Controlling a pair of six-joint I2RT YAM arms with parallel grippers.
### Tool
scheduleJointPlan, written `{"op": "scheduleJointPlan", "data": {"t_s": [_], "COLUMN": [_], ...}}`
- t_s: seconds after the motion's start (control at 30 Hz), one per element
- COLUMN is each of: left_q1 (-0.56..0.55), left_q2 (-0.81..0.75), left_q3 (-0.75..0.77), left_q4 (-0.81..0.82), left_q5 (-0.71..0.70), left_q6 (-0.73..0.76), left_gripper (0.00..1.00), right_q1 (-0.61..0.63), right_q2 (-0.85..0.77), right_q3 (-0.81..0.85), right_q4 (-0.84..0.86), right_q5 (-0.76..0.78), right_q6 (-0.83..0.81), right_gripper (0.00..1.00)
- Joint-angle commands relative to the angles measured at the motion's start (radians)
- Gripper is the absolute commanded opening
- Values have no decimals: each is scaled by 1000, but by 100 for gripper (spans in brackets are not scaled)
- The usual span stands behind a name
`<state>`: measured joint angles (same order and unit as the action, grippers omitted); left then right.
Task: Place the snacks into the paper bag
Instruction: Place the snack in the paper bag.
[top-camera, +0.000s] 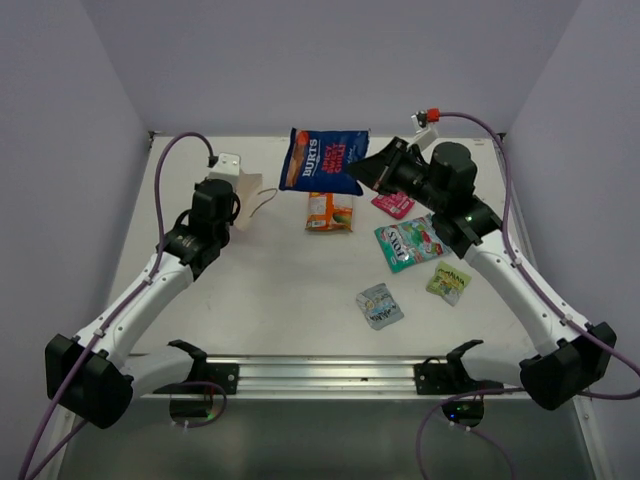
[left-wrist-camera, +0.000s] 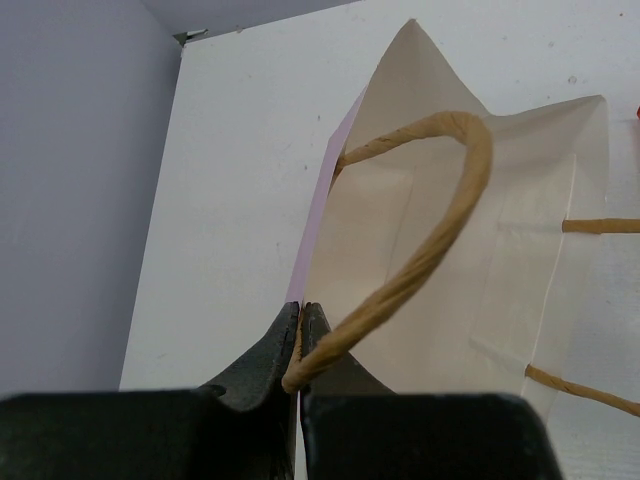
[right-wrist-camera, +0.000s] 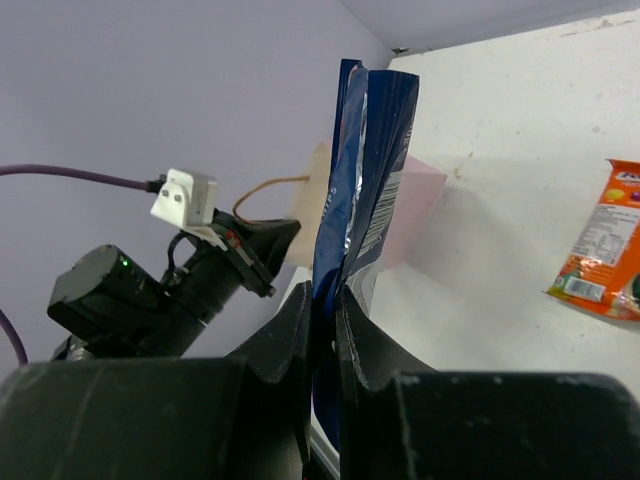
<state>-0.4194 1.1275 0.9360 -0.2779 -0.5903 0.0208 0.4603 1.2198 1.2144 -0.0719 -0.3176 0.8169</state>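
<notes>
My left gripper (left-wrist-camera: 301, 308) is shut on the rim of the pale pink paper bag (left-wrist-camera: 470, 250), at the foot of one tan string handle (left-wrist-camera: 440, 230); the left wrist view looks into its open mouth. The bag (top-camera: 246, 188) sits at the back left. My right gripper (right-wrist-camera: 325, 290) is shut on the edge of the dark blue packet (right-wrist-camera: 365, 170), which hangs in the air (top-camera: 325, 160) to the right of the bag. On the table lie the orange (top-camera: 330, 212), pink-red (top-camera: 393, 205), teal-green (top-camera: 410, 243), yellow-green (top-camera: 449, 281) and silver-grey (top-camera: 380, 306) packets.
Grey-violet walls enclose the white table (top-camera: 280, 290) on the left, back and right. A silver-grey rail (top-camera: 320, 372) with both arm bases runs along the near edge. The left arm's wrist (right-wrist-camera: 150, 290) shows behind the blue packet in the right wrist view.
</notes>
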Motion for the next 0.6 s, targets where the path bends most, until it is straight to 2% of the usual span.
{"op": "scheduleJointPlan", "data": {"t_s": [0.0,0.27,0.57], "left_q1": [4,4,4], "left_q2": [-23,-9,9], "left_q3": [-2,0,10], "left_q4": [46,42,26], "left_q5": [-16,-22,-49], "left_q6": [11,5,-10], "left_gripper": [0,0,0], "right_q1": [57,185,316], "right_q2": [52,188,276], "right_q3": [97,221,162], "right_q4": [18,17,24], "right_q5": [106,213,267], "right_q6": [25,11,-7], "right_gripper": [0,0,0]}}
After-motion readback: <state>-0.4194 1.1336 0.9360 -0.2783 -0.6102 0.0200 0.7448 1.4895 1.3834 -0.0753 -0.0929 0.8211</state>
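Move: The right hand holds the blue crisp packet by its right edge, well above the table. The paper bag's middle lies about 21 cm to that hand's left, 2 cm ahead and 24 below. The orange packet lies some 8 cm ahead, 4 left and 36 below; the pink packet 10 ahead, 15 right, equally low. The left hand grips the bag's rim, the bag's middle about 6 cm right, 3 ahead and 9 below. Leftward by about 11 cm, the right hand carries the blue crisp packet towards the open paper bag, rising slightly at first and then sinking to finish some 3.5 cm lower, its wrist turning only slightly. Its fingers keep the packet pinched, free edge leading, while the left hand stays in place and keeps its grip on the bag's rim and handle. ##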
